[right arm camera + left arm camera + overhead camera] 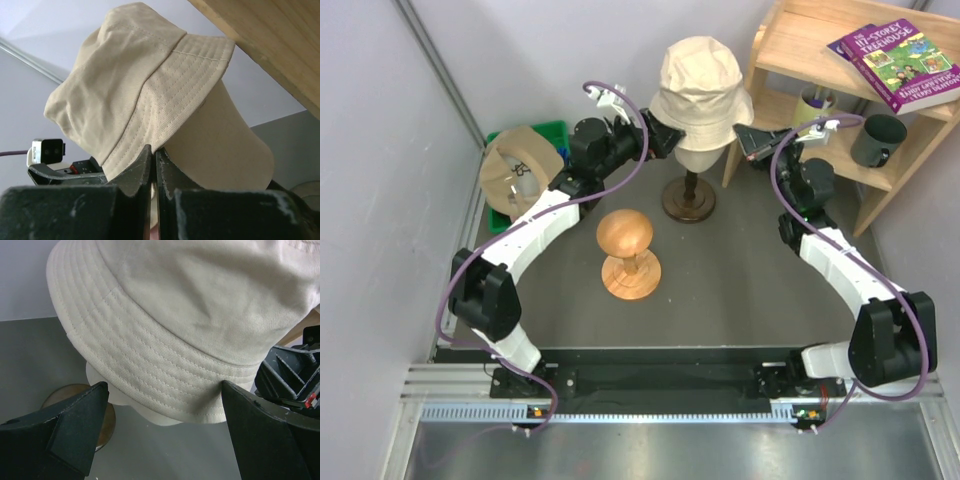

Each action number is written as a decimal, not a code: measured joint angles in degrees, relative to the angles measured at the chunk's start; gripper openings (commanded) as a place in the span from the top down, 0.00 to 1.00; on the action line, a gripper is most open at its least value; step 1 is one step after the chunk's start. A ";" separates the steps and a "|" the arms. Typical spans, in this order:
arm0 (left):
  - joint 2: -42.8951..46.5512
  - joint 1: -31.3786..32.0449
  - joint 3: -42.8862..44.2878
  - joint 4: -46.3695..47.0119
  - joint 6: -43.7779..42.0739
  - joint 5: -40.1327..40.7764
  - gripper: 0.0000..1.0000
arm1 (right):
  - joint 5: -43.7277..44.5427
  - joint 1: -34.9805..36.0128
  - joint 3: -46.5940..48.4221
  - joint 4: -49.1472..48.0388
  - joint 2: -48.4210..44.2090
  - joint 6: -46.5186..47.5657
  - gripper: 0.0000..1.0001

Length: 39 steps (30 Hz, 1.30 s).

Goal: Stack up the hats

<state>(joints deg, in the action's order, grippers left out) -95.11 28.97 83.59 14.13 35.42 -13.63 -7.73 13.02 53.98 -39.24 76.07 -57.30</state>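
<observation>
A cream bucket hat (700, 85) sits on the smooth head form (695, 155), which stands on a dark wooden post. My right gripper (748, 140) is at the hat's right side, shut on the brim edge; in the right wrist view the brim (150, 115) runs down into the closed right gripper (154, 150). My left gripper (660, 135) is at the hat's left side, open. In the left wrist view the brim (165, 375) hangs between the wide-spread fingers (85, 415). A tan cap (515, 170) lies at the far left.
A round-topped wooden stand (627, 250) is in the middle of the table. A green bin (545, 130) sits behind the tan cap. A wooden shelf (800, 50) at the back right carries a purple book (895, 60) and a dark cup (877, 140).
</observation>
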 measured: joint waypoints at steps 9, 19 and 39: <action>-0.04 0.02 -0.46 -0.13 -0.20 0.61 0.02 | 1.44 0.22 -3.48 0.55 -0.20 -0.87 1.00; 0.07 0.17 -0.48 -1.79 -1.99 2.58 0.01 | 0.79 0.37 -4.09 1.09 -0.22 -1.18 0.93; 24.63 -10.75 -7.30 -30.14 -17.68 24.81 0.01 | 4.98 0.61 -11.54 18.99 -19.78 14.10 0.18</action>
<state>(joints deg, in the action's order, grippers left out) -70.48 18.22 76.29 -16.01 17.74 11.18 -2.74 13.63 42.44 -20.25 56.29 -43.20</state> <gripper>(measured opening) 0.990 0.816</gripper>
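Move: The right hand, shut on the near-right edge of the bucket hat's brim, has that hat's middle about 4 cm ahead, 7 cm to its left and 4 cm above; the mannequin head is under the hat, and the yellow mug stands some 20 cm right and 12 cm farther out. From the open left hand, the tan hat in the green bin lies roughly 34 cm left, 6 cm ahead and 27 cm below, with the pink cap some 23 cm left, level with it and 30 cm below. Keeping its pinch on the brim, the right hand first tugs the bucket hat's edge down about 3 cm to draw it onto the mannequin head, then opens wide while still sinking, lets the brim go and backs off towards the base, drifting a little right and rolling its left side down. The left hand, empty and open, waits beside the hat, easing down slightly, then swings fast some 20 cm left and a little back towards the green bin, turning about 35 degrees counter-clockwise as its left side rises. ##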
